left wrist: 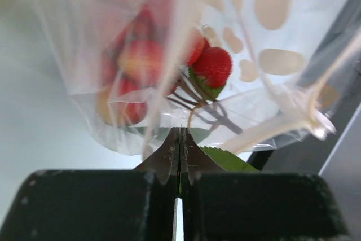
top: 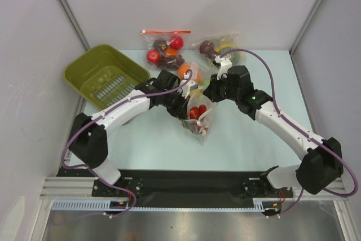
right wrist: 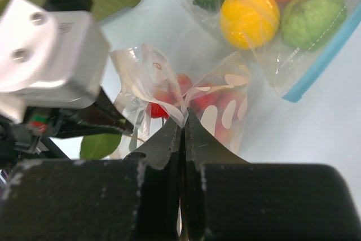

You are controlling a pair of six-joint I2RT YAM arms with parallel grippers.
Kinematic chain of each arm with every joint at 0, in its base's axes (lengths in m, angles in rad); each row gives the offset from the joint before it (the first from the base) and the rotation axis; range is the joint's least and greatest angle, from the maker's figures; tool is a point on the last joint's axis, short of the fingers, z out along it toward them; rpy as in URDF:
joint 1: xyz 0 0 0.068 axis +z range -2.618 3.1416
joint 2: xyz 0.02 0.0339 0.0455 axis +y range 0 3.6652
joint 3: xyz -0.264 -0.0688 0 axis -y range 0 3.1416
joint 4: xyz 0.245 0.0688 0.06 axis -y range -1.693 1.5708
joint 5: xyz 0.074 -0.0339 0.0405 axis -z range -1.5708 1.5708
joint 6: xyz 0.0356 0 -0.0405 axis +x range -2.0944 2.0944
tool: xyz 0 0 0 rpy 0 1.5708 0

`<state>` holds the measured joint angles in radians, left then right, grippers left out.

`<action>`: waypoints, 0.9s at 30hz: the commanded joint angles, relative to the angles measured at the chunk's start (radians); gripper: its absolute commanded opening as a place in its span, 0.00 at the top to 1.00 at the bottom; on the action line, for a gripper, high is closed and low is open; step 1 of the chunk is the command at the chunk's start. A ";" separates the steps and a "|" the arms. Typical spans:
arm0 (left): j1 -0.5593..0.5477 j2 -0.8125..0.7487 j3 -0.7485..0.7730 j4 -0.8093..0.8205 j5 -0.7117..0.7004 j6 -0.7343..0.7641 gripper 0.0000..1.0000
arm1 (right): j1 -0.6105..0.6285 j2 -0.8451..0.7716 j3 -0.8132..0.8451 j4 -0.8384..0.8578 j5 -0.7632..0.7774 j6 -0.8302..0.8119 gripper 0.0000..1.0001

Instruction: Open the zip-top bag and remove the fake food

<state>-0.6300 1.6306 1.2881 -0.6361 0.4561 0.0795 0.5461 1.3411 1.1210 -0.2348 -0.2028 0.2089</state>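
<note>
The zip-top bag [top: 201,118] is clear plastic with whitish oblong marks and is held up over the middle of the table by my right gripper. The fake food [top: 198,110], small red strawberry-like pieces, lies inside it. My left gripper [top: 185,109] is shut on the thin stem of the fake food. In the left wrist view the film [left wrist: 271,60] and a red strawberry piece [left wrist: 214,66] hang just beyond the closed tips [left wrist: 180,131]. My right gripper [top: 207,97] is shut on the bag's lip [right wrist: 169,103] on the right side, its tips [right wrist: 184,118] pinching the film.
A green basket [top: 104,74] sits at the back left. A clear bag with a red zip strip [top: 165,49] and a bag of round fruit [top: 221,49] lie at the back, with an orange ball [top: 185,71] close behind the arms. A green leaf [left wrist: 225,159] shows by the left jaws.
</note>
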 commanded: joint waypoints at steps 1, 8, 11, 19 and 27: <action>-0.007 -0.070 -0.006 0.041 0.128 0.013 1.00 | -0.012 0.007 0.002 0.075 -0.024 0.020 1.00; -0.011 -0.048 0.055 0.092 0.216 -0.032 1.00 | -0.011 0.073 -0.004 0.092 -0.047 0.049 1.00; -0.011 -0.037 0.091 0.101 0.249 -0.049 1.00 | 0.000 0.081 -0.026 0.100 -0.047 0.060 1.00; -0.011 -0.045 0.143 0.180 0.224 -0.133 1.00 | 0.037 0.073 -0.090 0.111 -0.020 0.090 1.00; -0.010 -0.046 0.214 0.260 0.127 -0.196 1.00 | 0.066 0.058 -0.110 0.098 0.003 0.092 1.00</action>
<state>-0.6342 1.6032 1.4273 -0.4839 0.6071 -0.0727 0.6003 1.4178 1.0195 -0.1516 -0.2127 0.2886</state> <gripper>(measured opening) 0.006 0.028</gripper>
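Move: The strawberries in the part-open bag lie about 6 cm right of the left fingertips, 3 cm ahead and 2 cm lower. The rim the right gripper already pinches is some 12 cm right of the left fingertips, 2 cm ahead and 9 cm higher. From the right fingertips, the strawberries sit 6 cm left, level fore and aft, and 11 cm down; the lemon lies about 10 cm ahead, 8 cm left and 17 cm down. Lift the left gripper, kept shut, from the leafy side of the bag mouth about 9 cm up and 5 cm right towards the right gripper, easing forward late and tipping its fingers some 15 degrees more downward. Meanwhile keep the right gripper's pinch on the rim and lower it about 6 cm, drifting slightly left and dipping its fingertips a little. ##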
